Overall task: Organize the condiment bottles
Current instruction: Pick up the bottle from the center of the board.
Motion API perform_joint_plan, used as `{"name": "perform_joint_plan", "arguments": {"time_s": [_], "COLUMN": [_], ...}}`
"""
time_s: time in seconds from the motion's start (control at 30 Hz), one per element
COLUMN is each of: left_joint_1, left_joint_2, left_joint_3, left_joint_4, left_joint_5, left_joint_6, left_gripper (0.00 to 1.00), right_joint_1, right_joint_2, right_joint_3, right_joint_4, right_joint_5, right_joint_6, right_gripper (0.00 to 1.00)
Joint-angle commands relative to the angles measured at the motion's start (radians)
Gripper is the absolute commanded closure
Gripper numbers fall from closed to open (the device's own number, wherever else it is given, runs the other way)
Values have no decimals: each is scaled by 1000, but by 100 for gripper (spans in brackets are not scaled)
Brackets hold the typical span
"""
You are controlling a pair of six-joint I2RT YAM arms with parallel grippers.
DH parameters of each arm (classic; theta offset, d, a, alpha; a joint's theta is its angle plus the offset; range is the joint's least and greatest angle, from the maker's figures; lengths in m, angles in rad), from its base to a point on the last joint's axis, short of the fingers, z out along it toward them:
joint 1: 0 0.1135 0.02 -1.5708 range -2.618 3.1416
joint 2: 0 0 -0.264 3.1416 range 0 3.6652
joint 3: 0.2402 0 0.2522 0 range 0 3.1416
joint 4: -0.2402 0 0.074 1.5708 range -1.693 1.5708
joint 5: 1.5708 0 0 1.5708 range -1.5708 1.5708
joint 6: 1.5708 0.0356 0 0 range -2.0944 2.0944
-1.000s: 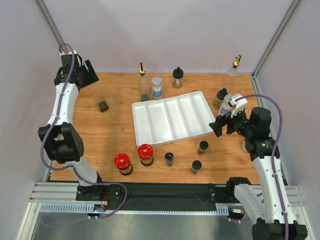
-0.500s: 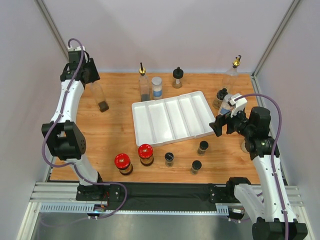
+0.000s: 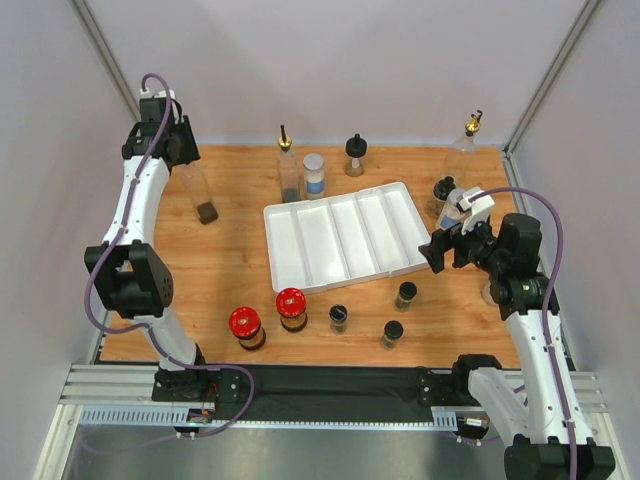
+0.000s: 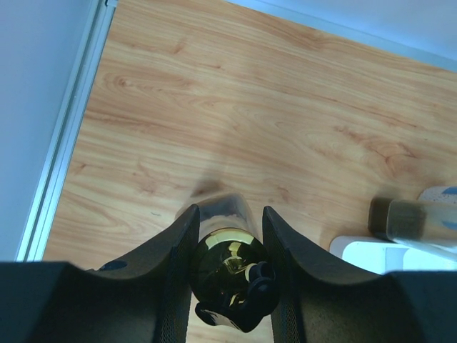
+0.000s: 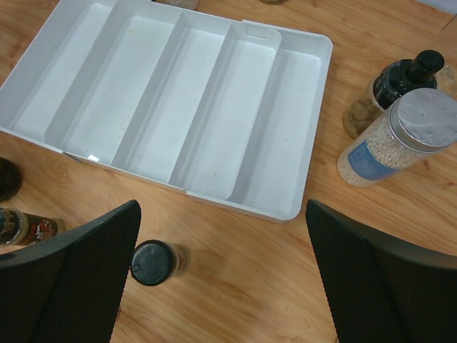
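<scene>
My left gripper (image 4: 228, 246) is shut on the gold spout top (image 4: 227, 271) of a tall clear bottle (image 3: 198, 192) standing at the table's far left; in the top view the gripper (image 3: 180, 158) is over its neck. My right gripper (image 3: 440, 250) hangs open right of the white tray (image 3: 300, 250), nothing between its fingers (image 5: 71, 279). A black-capped spice jar (image 5: 151, 262) stands below, close to the left finger. Two red-lidded jars (image 3: 245, 325) (image 3: 291, 306) and three black-capped jars (image 3: 339, 318) stand in front of the tray.
Behind the tray stand a gold-spouted bottle (image 3: 288, 170), a silver-lidded jar (image 3: 314, 174) and a black-topped bottle (image 3: 355, 155). At the right are another gold-spouted bottle (image 3: 463, 150), a dark bottle (image 5: 400, 78) and a silver-lidded jar of white beads (image 5: 400, 136). Walls enclose the table.
My left gripper has closed on the far-left bottle's gold top after shifting slightly over it. The right arm has not moved.
</scene>
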Motion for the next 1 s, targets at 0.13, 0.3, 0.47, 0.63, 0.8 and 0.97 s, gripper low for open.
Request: {"name": "perform_joint_plan", "arguments": {"time_s": [0.13,0.3,0.47,0.63,0.8,0.97], "left_joint_1": [-4,-10,-41,-99,-163,-210], "left_joint_2": [-71,-95,-144,-200,-244,-267], "left_joint_3": [85,81,47,18,-2,-14], "left_joint_4": [30,17,19,11,-4,-16], "left_joint_5": [89,118,121,123,123,144], "left_joint_6": [-4,-17,-27,-31,-38,-52], "left_gripper": [100,100,100,100,100,100], "right_joint_1": [5,5,5,5,5,5], "right_joint_2": [-10,-10,-10,-10,-14,-21], "right_joint_3": [-6,-7,-7,-7,-7,-7], "right_joint_4": [23,23,24,26,24,24], "right_joint_5": [14,18,23,24,26,24], "right_joint_6": [-16,-16,-16,-16,-16,-16], "right_gripper": [0,0,0,0,0,0]}}
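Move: The left hand already grips the gold-capped bottle by its neck. From this hand the white tray's middle lies about 43 cm right, 9 cm back and 20 cm below; the dark-spouted bottle stands about 26 cm right and 3 cm ahead, and the white-lidded jar about 33 cm right and 4 cm ahead. From the right hand the tray's middle is about 14 cm ahead, 22 cm left and 18 cm below. Keeping its neck grip, the left hand carries the bottle some 11 cm right towards the tray, rising and drawing back. ##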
